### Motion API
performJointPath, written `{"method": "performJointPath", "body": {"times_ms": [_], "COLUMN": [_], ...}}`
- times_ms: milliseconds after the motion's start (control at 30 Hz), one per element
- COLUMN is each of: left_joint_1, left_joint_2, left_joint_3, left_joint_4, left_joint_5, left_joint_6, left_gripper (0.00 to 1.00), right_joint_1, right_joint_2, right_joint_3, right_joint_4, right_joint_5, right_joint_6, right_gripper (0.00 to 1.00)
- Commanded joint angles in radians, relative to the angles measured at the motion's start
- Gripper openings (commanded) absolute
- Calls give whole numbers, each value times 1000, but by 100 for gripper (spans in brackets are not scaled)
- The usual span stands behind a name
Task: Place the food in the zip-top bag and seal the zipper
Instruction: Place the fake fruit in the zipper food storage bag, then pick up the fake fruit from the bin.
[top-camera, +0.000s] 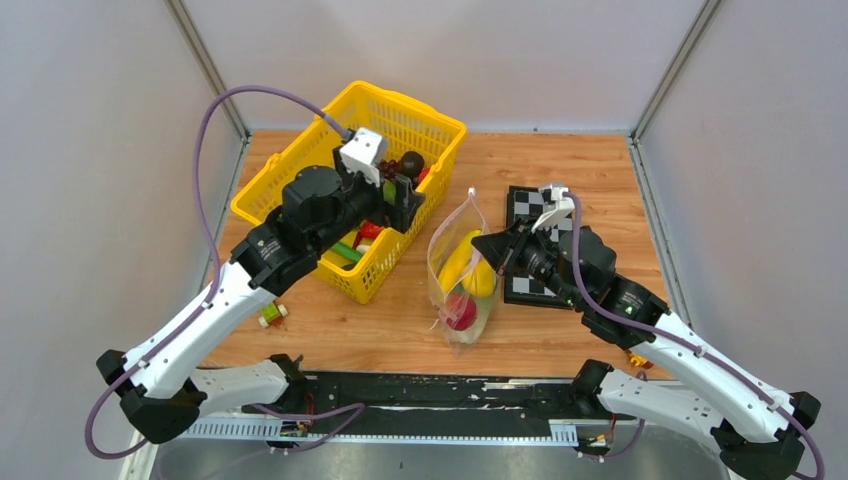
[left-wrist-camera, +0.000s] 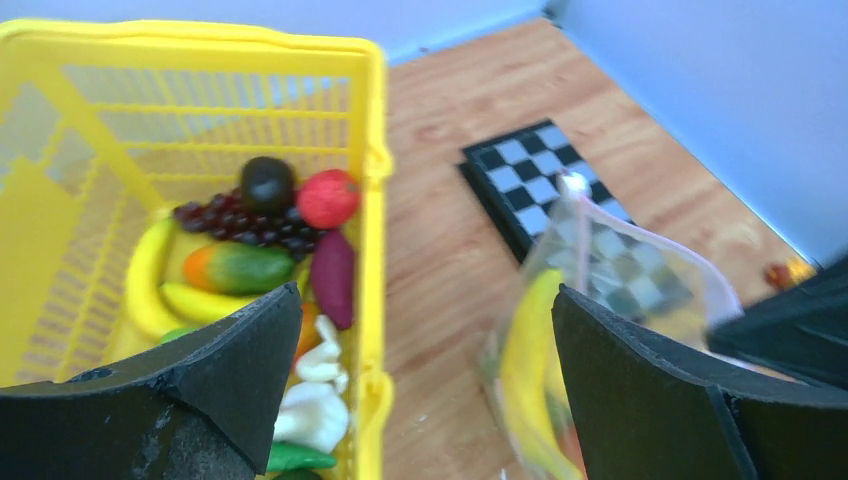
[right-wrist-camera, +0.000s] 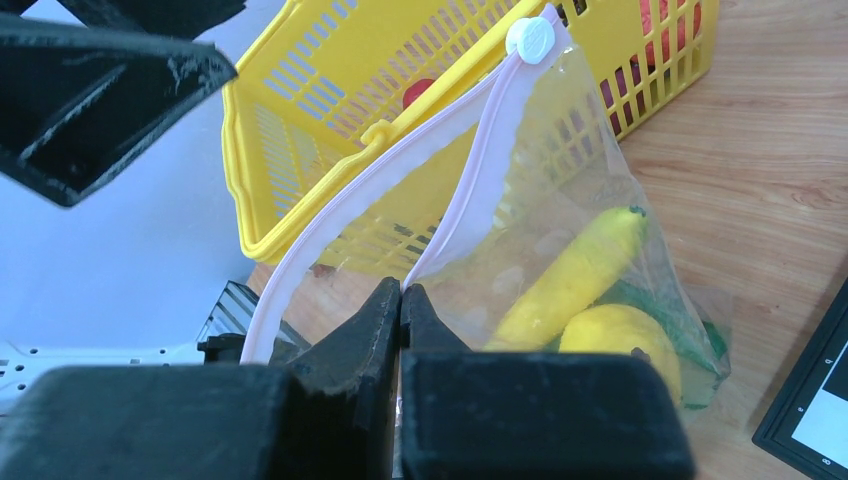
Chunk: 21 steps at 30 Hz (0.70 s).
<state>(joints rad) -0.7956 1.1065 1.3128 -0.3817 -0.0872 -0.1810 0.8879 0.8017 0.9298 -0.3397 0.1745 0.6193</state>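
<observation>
The clear zip-top bag stands upright on the table with its mouth open. It holds a yellow banana, a yellow round fruit, green lettuce and a red fruit. My right gripper is shut on one side of the pink zipper and holds the mouth up. My left gripper is open and empty, above the basket's near wall and to the left of the bag. More food lies in the yellow basket: grapes, a red fruit, a cucumber, bananas.
The yellow mesh basket sits at the back left, close to the bag. A folded chessboard lies under my right gripper. Small toy blocks lie at the front left and front right.
</observation>
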Motion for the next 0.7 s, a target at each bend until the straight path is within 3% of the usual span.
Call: {"method": "performJointPath", "body": {"times_ms": [0,267,500,667], "left_joint_1": [61,316,419,424], "left_joint_2": [-27,29,141,245], "left_joint_3": [-27,-74,-127,-119], "left_joint_4": [-1,-92,-118,-152], "left_joint_5": [-265,-250,-289,-402], "left_joint_6": [-73,-285,-424,-450], "left_gripper": [100,100,100,100], "right_joint_1": [1,2,2,2], "right_joint_2": [-21,-19,-21,-24], "right_joint_3": [-2,2,9,8], "right_joint_4": [33,28,24,19], "right_joint_5": [20,16,17,21], "right_joint_6": [-6,-9,-11,-8], "right_gripper": [0,0,0,0]}}
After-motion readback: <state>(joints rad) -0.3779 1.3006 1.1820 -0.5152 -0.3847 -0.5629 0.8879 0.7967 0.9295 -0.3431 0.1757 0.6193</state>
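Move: The loose fake fruit in the near-left part of the yellow basket lies about 15 cm ahead of the left hand, 12 cm to its left and some 32 cm below. There, the red pepper is 14 cm ahead and 10 cm left of the hand; the green cucumber is 9 cm ahead and 15 cm left. The zip bag's middle hangs 5 cm back, 9 cm right and 23 cm below. From the right hand, that fruit is 21 cm ahead, 23 cm left and 26 cm below. The fruit left in the basket draws the empty left hand away from the bag: it swings about 16 cm left and 10 cm forward, nearly level at first, then sinks some 15 cm over the basket. Meanwhile it turns about 50 degrees counter-clockwise and tips down, fingers staying wide open. The right hand stays put, keeping its pinch on the bag's rim. ##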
